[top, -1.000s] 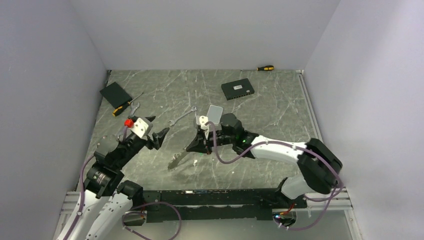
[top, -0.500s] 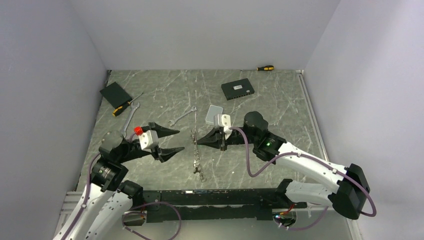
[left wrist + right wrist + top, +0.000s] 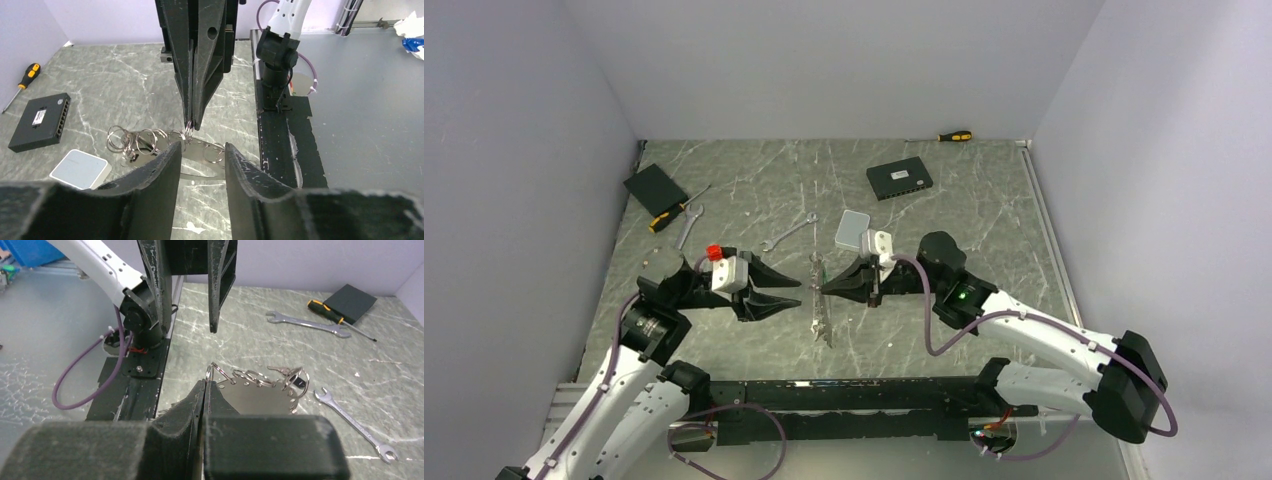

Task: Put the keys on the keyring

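Note:
The keyring (image 3: 821, 312) is a flat silvery plate (image 3: 255, 399) with holes round its edge and several wire rings (image 3: 150, 140) through them. It hangs above the table's middle, edge-on in the top view. Small keys (image 3: 131, 154) and a black tag (image 3: 298, 382) hang among the rings at the far end, too small to tell apart. My right gripper (image 3: 822, 288) (image 3: 206, 382) is shut on one ring at the plate's near edge. My left gripper (image 3: 796, 291) (image 3: 202, 147) faces it from the left with jaws partly apart. The plate's edge lies just beyond its fingertips (image 3: 175, 146), untouched.
Two wrenches (image 3: 789, 232) (image 3: 687, 225), a yellow-black screwdriver (image 3: 667, 218) and a black box (image 3: 655, 187) lie at the back left. A small white box (image 3: 852, 228) sits behind the right gripper. A black network switch (image 3: 899, 180) and another screwdriver (image 3: 954, 136) lie at the back.
The right gripper lifted the keyring higher and holds it hanging. My left gripper moved right toward it, and its jaws came closer together.

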{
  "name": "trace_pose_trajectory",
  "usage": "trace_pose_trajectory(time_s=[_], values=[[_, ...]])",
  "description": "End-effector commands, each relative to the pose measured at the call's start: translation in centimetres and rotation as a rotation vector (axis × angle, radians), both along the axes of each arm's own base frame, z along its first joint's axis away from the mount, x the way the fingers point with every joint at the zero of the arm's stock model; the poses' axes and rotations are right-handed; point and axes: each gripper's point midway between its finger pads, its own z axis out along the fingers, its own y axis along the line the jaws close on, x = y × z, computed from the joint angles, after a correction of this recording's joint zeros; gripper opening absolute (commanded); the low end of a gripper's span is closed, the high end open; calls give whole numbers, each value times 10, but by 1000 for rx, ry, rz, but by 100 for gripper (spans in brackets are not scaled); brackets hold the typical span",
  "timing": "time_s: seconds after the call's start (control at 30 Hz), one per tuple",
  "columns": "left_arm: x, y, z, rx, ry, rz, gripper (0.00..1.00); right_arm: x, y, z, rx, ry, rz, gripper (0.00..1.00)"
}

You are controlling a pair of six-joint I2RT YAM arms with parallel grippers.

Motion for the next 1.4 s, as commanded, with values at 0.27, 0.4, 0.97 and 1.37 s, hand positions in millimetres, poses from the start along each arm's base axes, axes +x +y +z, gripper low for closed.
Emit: trace_pose_trajectory(time_s=[0.27, 0.4, 0.97, 1.37], values=[[-4, -2, 7, -21, -3, -35, 41, -8, -7, 83, 367, -31, 0, 0], [-4, -2, 7, -24, -1, -41, 39, -8, -7, 91, 424, -9, 2, 0], [2, 1, 13, -27, -29, 20, 24, -16, 11, 85, 438, 53, 96, 0], [11, 4, 12, -23, -13, 85, 23, -22, 21, 68, 374, 76, 137, 0]])
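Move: The left hand's half-open fingers, pointing right, have the keyring's free loop, just behind the one the right hand grips, about 3 cm to the right and 4 cm below. The right-gripped loop is roughly 4 cm to the right of the left hand, 1 cm ahead and 3 cm lower; the keys hang some 6 cm ahead, 3 cm right and 5 cm below. From the right hand, that free loop lies about 2 cm back, 1 cm left and 1 cm down. The left fingertips close from about half open to a narrow gap around the free loop on the keyring's edge, that hand staying in place. The right hand keeps its pinch and lifts the keyring about 6 cm towards the left fingers, tipping its fingertips up some 20 degrees, then eases about 2 cm left while sinking a little over a centimetre. ##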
